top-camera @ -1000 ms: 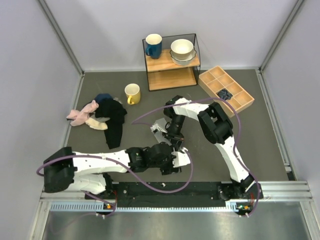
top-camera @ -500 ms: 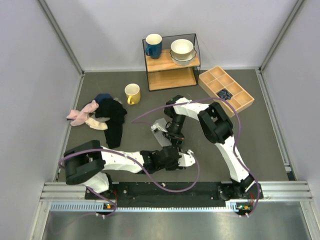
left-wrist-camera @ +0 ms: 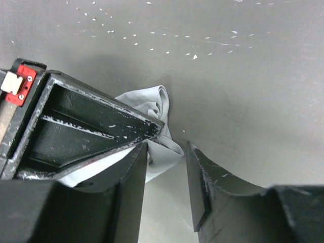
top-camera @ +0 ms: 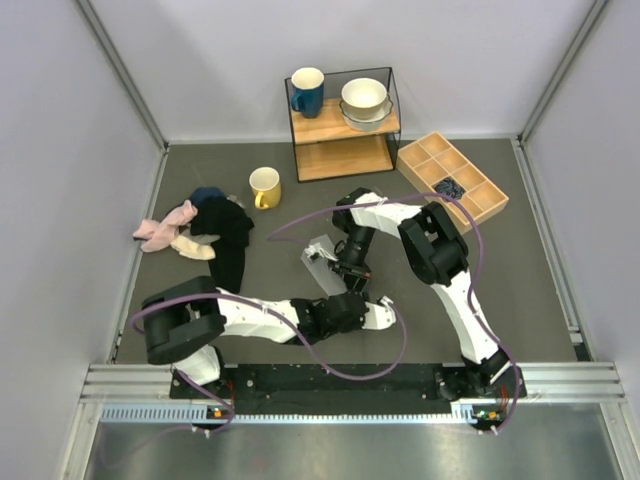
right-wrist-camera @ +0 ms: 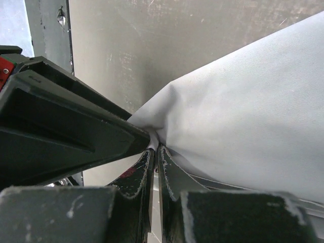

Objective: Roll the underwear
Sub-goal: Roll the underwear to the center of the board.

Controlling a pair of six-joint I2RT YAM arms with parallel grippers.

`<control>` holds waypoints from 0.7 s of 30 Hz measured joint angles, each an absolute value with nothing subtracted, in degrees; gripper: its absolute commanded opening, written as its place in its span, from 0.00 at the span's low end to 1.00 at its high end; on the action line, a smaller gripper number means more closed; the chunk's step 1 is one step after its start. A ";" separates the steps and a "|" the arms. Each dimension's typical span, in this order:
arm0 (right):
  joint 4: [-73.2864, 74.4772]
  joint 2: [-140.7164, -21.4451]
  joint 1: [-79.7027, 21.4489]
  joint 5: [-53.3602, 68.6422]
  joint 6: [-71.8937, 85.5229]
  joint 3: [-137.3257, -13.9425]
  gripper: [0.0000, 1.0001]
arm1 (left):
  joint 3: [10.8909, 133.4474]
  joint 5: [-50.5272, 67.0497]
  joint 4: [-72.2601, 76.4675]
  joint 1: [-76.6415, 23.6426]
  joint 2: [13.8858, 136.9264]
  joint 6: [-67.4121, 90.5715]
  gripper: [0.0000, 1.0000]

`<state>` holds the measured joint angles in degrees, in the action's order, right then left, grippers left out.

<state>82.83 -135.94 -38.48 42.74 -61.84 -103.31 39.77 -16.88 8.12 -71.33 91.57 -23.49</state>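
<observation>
The light grey underwear [top-camera: 322, 252] lies mid-table, partly under the arms. My right gripper [top-camera: 352, 275] points down at its near edge. In the right wrist view that gripper [right-wrist-camera: 155, 147] is shut on a pinched fold of the underwear [right-wrist-camera: 243, 101], which spreads away to the right. My left gripper [top-camera: 362, 296] has come in from the left, close beside the right one. Its jaws [left-wrist-camera: 167, 147] stand apart in the left wrist view. A bunched corner of the underwear [left-wrist-camera: 158, 106] pokes between their tips, touching the left finger [left-wrist-camera: 132, 187]. The right gripper's black finger [left-wrist-camera: 86, 129] covers the rest.
A yellow mug [top-camera: 265, 187] stands behind the cloth. Pink socks [top-camera: 165, 228] and a black garment [top-camera: 230, 245] lie at the left. A shelf [top-camera: 342, 125] at the back holds a blue mug [top-camera: 307, 92] and bowls [top-camera: 364, 100]. A wooden divided tray [top-camera: 480, 205] holds a dark blue bundle [top-camera: 449, 188].
My left arm has drawn its elbow in and lowered its gripper close beside the right gripper. Its jaws have narrowed around the cloth corner. The right gripper has stayed shut on the cloth.
</observation>
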 measured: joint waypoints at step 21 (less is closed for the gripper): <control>84.03 -135.83 -38.33 43.86 -61.87 -103.31 0.30 | 46.63 -8.08 -3.36 -65.63 93.27 -5.10 0.00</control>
<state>84.03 -135.83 -38.33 43.86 -61.87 -103.31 46.63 -8.08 -3.36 -65.63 93.27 -5.10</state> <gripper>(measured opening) 0.252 0.022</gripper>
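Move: The underwear's near corner sits right between the left fingertips, about 1 cm below them; the underwear's middle lies some 4 cm ahead and 3 cm left. The yellow mug stands about 22 cm ahead and 19 cm left, the dark clothes about 12 cm ahead and 28 cm left. The right hand still pinches this same end, the corner about 1 cm back and 1 cm below it. Left fingers shut on the underwear's corner, dipping about 1 cm, wrist tipping down some 20 degrees; right fingers part. ##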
